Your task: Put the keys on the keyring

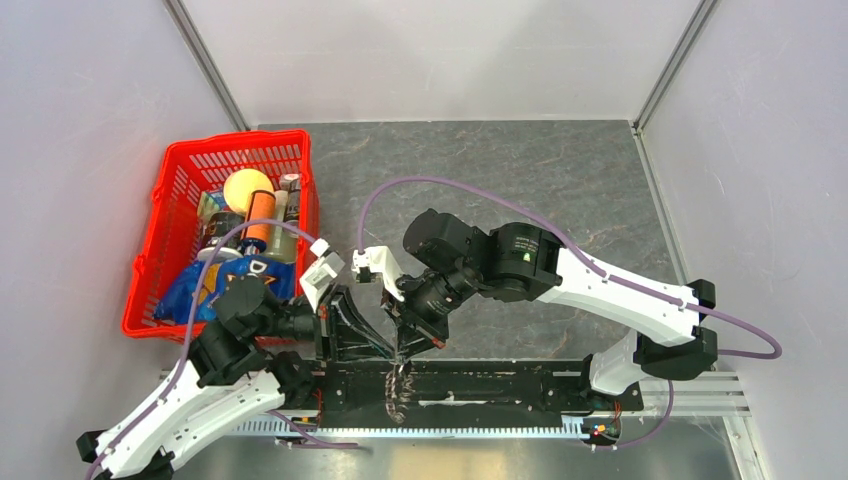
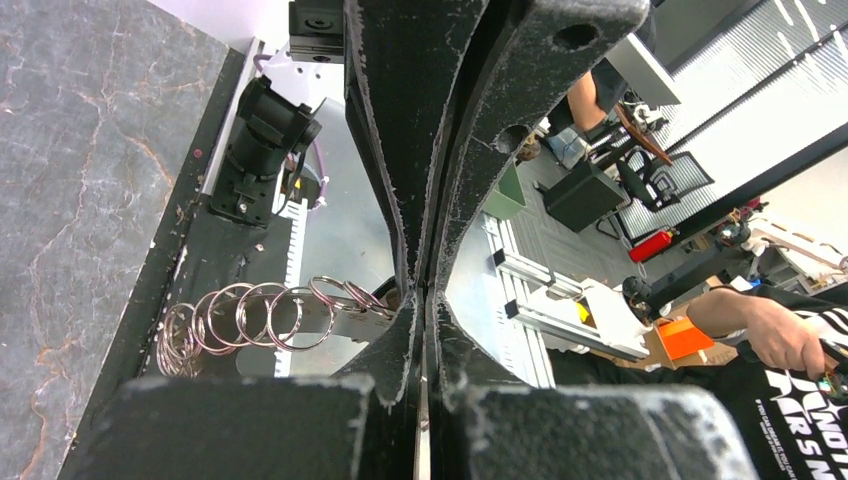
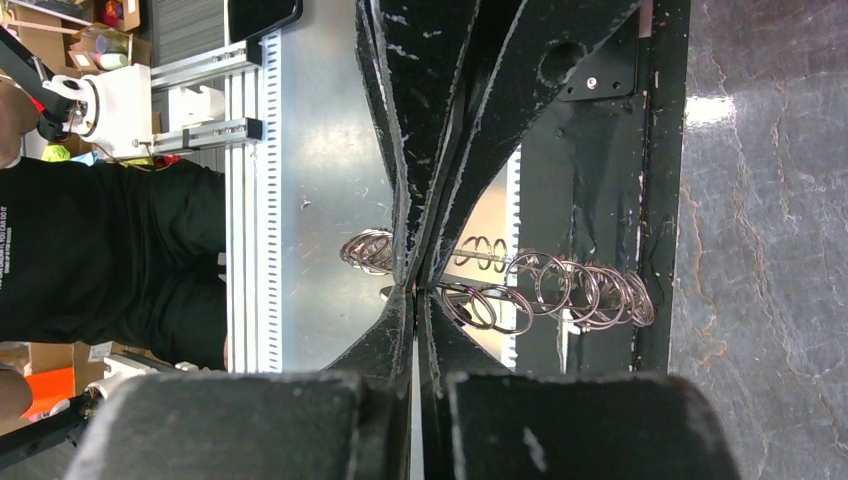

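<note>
The keyring (image 1: 398,392) is a string of silvery split rings threaded along a flat grey metal strip. It hangs over the black rail at the table's near edge, right where both grippers meet. My left gripper (image 1: 386,350) comes in from the left and is shut. In the left wrist view (image 2: 422,296) the ring string (image 2: 262,316) runs into its fingertips. My right gripper (image 1: 410,345) comes in from the right, shut too (image 3: 415,286), with rings (image 3: 560,290) on both sides of its tips. The keys, a loose dark one, are out of view.
A red basket (image 1: 178,172) at the left holds a yellow ball (image 1: 247,187), an orange bottle and a blue bag. The black rail (image 1: 500,385) and an aluminium rail run along the near edge. White walls close off the left, back and right.
</note>
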`<state>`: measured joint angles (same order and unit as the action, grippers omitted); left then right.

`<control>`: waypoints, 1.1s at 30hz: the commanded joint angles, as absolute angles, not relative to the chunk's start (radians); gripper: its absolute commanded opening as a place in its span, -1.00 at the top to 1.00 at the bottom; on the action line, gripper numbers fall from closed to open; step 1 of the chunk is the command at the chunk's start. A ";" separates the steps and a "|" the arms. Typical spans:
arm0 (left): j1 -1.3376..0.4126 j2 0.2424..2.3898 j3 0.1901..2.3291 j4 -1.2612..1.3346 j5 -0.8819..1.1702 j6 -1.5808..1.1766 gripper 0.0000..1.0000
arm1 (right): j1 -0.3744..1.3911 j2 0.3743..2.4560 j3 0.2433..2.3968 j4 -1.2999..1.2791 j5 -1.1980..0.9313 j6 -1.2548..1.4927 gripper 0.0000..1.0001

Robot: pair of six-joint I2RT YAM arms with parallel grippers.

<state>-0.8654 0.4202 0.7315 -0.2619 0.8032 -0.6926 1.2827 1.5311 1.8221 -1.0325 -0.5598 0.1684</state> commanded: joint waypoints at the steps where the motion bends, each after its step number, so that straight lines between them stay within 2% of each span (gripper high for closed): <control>1: -0.865 0.380 0.717 -0.199 0.855 -0.672 0.96 | 1.261 1.520 1.873 -0.923 -0.511 0.180 1.00; 6: -0.866 0.351 0.722 -0.201 0.818 -0.648 0.95 | 1.258 1.511 1.868 -0.905 -0.501 0.191 1.00; 10: -0.865 0.340 0.732 -0.201 0.782 -0.634 0.95 | 1.253 1.478 1.851 -0.876 -0.495 0.201 0.78; 14: -0.866 0.337 0.742 -0.181 0.751 -0.628 0.96 | 1.249 1.441 1.831 -0.846 -0.487 0.217 0.47; 18: -0.866 0.340 0.746 -0.134 0.729 -0.635 0.96 | 1.249 1.395 1.815 -0.817 -0.481 0.230 0.28; 19: -0.865 0.343 0.746 -0.116 0.726 -0.639 0.95 | 1.248 1.382 1.810 -0.811 -0.469 0.231 0.14; 20: -0.866 0.344 0.745 -0.098 0.721 -0.643 0.95 | 1.249 1.365 1.806 -0.806 -0.453 0.232 0.09; 33: -0.866 0.377 0.759 0.217 0.675 -0.683 0.95 | 1.249 1.238 1.708 -0.743 -0.390 0.131 0.03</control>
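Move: Both sets of closed fingertips meet at the keyring's upper edge. From the left hand, the keyring's middle hangs roughly 7 cm below, neither ahead nor back, and the key sits right at the tips, perhaps 1 cm below. From the right hand, which is about to let go, the keyring's middle is about 1 cm to the left and 7 cm below, and the key is roughly 1 cm to the left and 1 cm below. Keep the left gripper shut at the keyring's edge while you open the right fingers about halfway, freeing the right hand. Draw the right hand up about 8 cm and then some 3 cm to the right, slightly forward, tilting its fingertips up towards level. Raise the left hand slowly, then faster, about 6 cm in all, tipping its fingertips up some 20 degrees. ##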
